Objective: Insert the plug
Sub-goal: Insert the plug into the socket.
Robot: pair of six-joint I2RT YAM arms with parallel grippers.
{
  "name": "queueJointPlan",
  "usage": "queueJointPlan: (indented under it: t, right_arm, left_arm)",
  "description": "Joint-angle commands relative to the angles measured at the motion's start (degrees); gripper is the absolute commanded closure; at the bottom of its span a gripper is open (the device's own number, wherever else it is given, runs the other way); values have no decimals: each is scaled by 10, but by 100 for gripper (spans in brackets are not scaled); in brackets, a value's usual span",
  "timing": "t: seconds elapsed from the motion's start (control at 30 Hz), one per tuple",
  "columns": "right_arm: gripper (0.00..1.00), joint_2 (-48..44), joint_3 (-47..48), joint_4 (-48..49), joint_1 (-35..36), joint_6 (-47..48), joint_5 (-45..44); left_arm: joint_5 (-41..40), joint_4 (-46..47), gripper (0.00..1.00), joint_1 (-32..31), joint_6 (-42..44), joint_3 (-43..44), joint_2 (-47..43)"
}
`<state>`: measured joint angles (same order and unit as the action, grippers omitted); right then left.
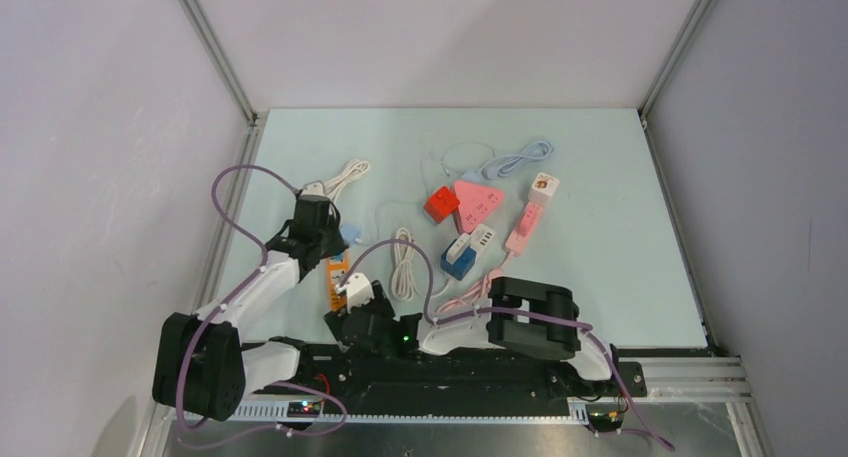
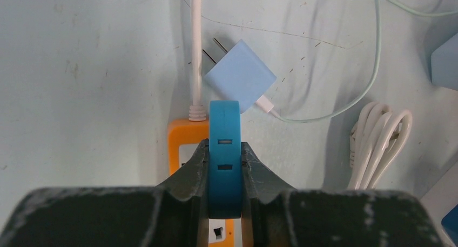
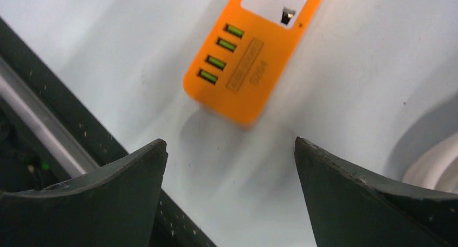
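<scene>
My left gripper point(image 2: 224, 147) is shut on a blue plug point(image 2: 224, 129), whose end face has two slots. It holds the plug directly over the far end of an orange power strip point(image 2: 181, 141); the plug's underside is hidden. In the top view the left gripper point(image 1: 328, 239) stands over that strip point(image 1: 337, 277) at the table's left. My right gripper point(image 1: 348, 317) sits just off the strip's near end. In the right wrist view its fingers point(image 3: 229, 147) are wide open and empty above the table, with the strip's USB end point(image 3: 254, 58) ahead of them.
A light blue charger point(image 2: 240, 74) with bare prongs lies beyond the strip, beside its white cord point(image 2: 195, 52). A coiled white cable point(image 1: 403, 262) lies to the right. Mid-table are a red cube point(image 1: 440, 204), a pink triangular socket point(image 1: 478, 199), a pink strip point(image 1: 525, 227) and a blue cube point(image 1: 460, 260).
</scene>
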<state>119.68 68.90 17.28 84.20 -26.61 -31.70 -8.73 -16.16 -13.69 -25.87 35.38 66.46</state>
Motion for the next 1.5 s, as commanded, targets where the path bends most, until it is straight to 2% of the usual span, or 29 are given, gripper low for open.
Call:
queueJointPlan:
  t: [0.0,0.17,0.37,0.5,0.57,0.63,0.67,0.77,1.07,1.23,1.47]
  right_arm:
    - [8,49,57,-38,1,-31,-42]
    - [7,93,138,-101,-5,-43,-68]
    - [12,121,154,-133,-21,-58,-111]
    - [22,119,135,-129,-32,-47,-133]
    - [32,108,107,-108,-38,-23,-132]
    - [43,91,56,-43,-41,23,-109]
    - [45,80,22,14,-40,60,-99]
    - [51,76,-5,56,-36,101,-61]
    - [51,77,-44,129,-36,138,15]
    - [45,59,-89,185,-44,134,58]
    - [44,61,-92,201,-47,128,86]
  left_arm:
    - [15,-2,100,2,8,23,14]
    - [13,-5,100,2,8,14,18]
    - [4,-6,100,1,-3,1,13]
    - [6,-6,100,1,-9,-4,14]
    - [8,-8,100,2,-16,-6,14]
    - [8,-8,100,0,-25,-9,12]
    - [4,-8,100,0,-29,-12,10]
    - [-6,-8,100,-3,-51,-19,11]
    - [-30,-27,100,-18,-95,-9,30]
    - [-61,-53,100,-36,-130,7,54]
    - [-92,-81,100,-67,-176,17,79]
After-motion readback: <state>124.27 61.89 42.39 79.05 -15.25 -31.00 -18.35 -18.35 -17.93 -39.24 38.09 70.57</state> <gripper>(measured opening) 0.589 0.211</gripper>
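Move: The orange power strip's USB end is just ahead-left of the open right hand; its middle is about 10 cm ahead, 3 cm left and slightly lower. The left hand holds the teal plug over the strip's far socket, with the strip's middle about 6 cm back, 1 cm left and 5 cm below. From the left hand, the light-blue charger is some 5 cm ahead and 2 cm right. The white cable coil is about 11 cm ahead and 10 cm right of the right hand. The orange strip's near end is taken between the right fingers: low over the table, the right hand goes forward and left, then forward and back to the right, ending about 5 cm farther out, its fingers closing partway to pinch the end across its width. The left hand keeps its grip on the teal plug nearly in place over the far socket and turns some 10 degrees counter-clockwise. ##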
